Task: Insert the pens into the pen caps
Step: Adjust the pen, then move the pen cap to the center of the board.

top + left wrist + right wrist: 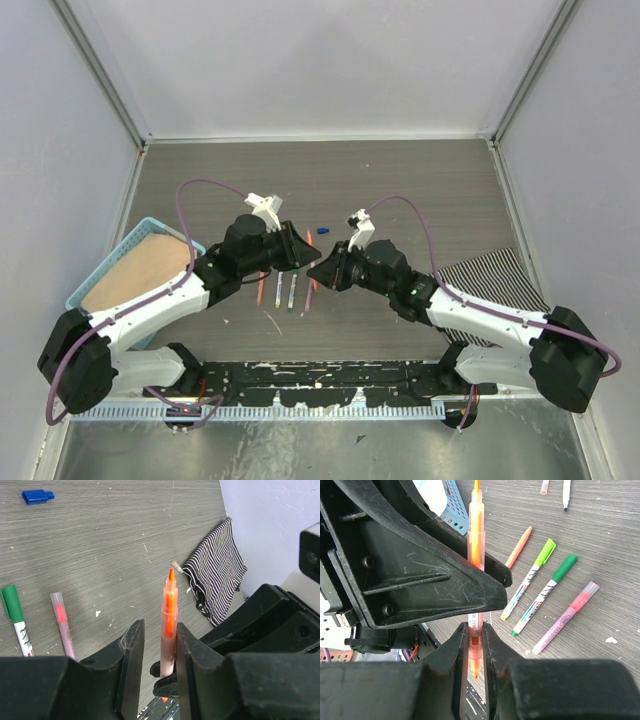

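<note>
An orange pen [170, 600] with a tip at each end is held in the air between the two grippers. My right gripper [475, 630] is shut on its lower barrel. My left gripper [157, 630] stands open around the same pen [475, 525]; the barrel leans on one finger, with a gap to the other. In the top view both grippers, left [297, 248] and right [322, 268], meet at mid-table. An orange pen [519, 547], a light-green-capped pen [530, 580], a green-capped pen [547, 592] and a pink pen [565, 617] lie on the table. A blue cap [37, 496] lies apart from them.
A blue basket [101, 263] with a beige pad inside sits at the left. A striped cloth [490, 280] lies at the right. A white pen with a dark tip [566, 492] and a small pale cap [545, 486] lie farther back.
</note>
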Motion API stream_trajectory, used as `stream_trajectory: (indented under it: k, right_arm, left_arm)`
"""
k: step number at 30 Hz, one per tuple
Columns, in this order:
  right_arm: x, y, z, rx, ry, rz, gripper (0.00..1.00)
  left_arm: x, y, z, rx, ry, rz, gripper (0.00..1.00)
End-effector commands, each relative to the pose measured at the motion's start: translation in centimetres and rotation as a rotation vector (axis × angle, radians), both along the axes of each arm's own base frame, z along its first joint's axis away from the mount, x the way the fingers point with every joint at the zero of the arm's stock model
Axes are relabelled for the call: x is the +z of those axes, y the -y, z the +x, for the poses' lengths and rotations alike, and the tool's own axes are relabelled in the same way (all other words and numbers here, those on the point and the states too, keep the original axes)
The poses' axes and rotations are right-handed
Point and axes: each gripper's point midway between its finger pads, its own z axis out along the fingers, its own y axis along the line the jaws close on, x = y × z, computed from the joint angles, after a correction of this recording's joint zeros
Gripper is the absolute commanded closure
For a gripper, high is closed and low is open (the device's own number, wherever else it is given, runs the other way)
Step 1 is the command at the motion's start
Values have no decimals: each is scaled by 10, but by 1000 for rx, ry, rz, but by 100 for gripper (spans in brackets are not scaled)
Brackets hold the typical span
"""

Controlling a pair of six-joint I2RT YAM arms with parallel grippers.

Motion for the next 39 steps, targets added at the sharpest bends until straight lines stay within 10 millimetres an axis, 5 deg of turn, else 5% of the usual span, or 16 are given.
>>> stream_trajectory:
  k: [1,9,14,17,25,39]
  right_arm:
    - [41,-10,11,-31,65,97,99]
    - [34,-11,15,-36,55,57,97]
    - [22,6,16,-61,66,-85,63]
    - [12,32,18,-109,80,-227,55]
    - [-14,122,27,-342,36,-649,53]
    - [-86,216,59,-538,-271,-767,46]
  left_arm:
    - [-1,-2,-7,-23,13,-8,67]
    - [-1,-3,-9,-26,18,-11,92]
    - [-3,-6,-7,-30,29,41,100]
    - [-8,-13,-5,-23,37,103,100]
    - [-21,-29,-2,-28,42,247,100]
    - [-24,-33,-8,-39,21,262,100]
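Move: The orange pen lies between my left pads, its middle about at my left hand point and some 3 cm ahead of my right hand, which already pinches its rear half. From my left hand, about 15 cm lower on the table, the pink pen is some 4 cm back and 1 cm left, the green marker 3 cm back and 5 cm left, and the blue cap 12 cm ahead and 2 cm right. I shut my left fingers on the orange pen, then open my right fingers to let go of it. My right hand sweeps about 20 cm right, also sinking and reaching forward some 6–7 cm, its fingers swinging clockwise and tipping down. Meanwhile my left hand keeps its pinch, lowering the pen about 4 cm and drawing it 3 cm left as the fingers tip 15 degrees further down. ##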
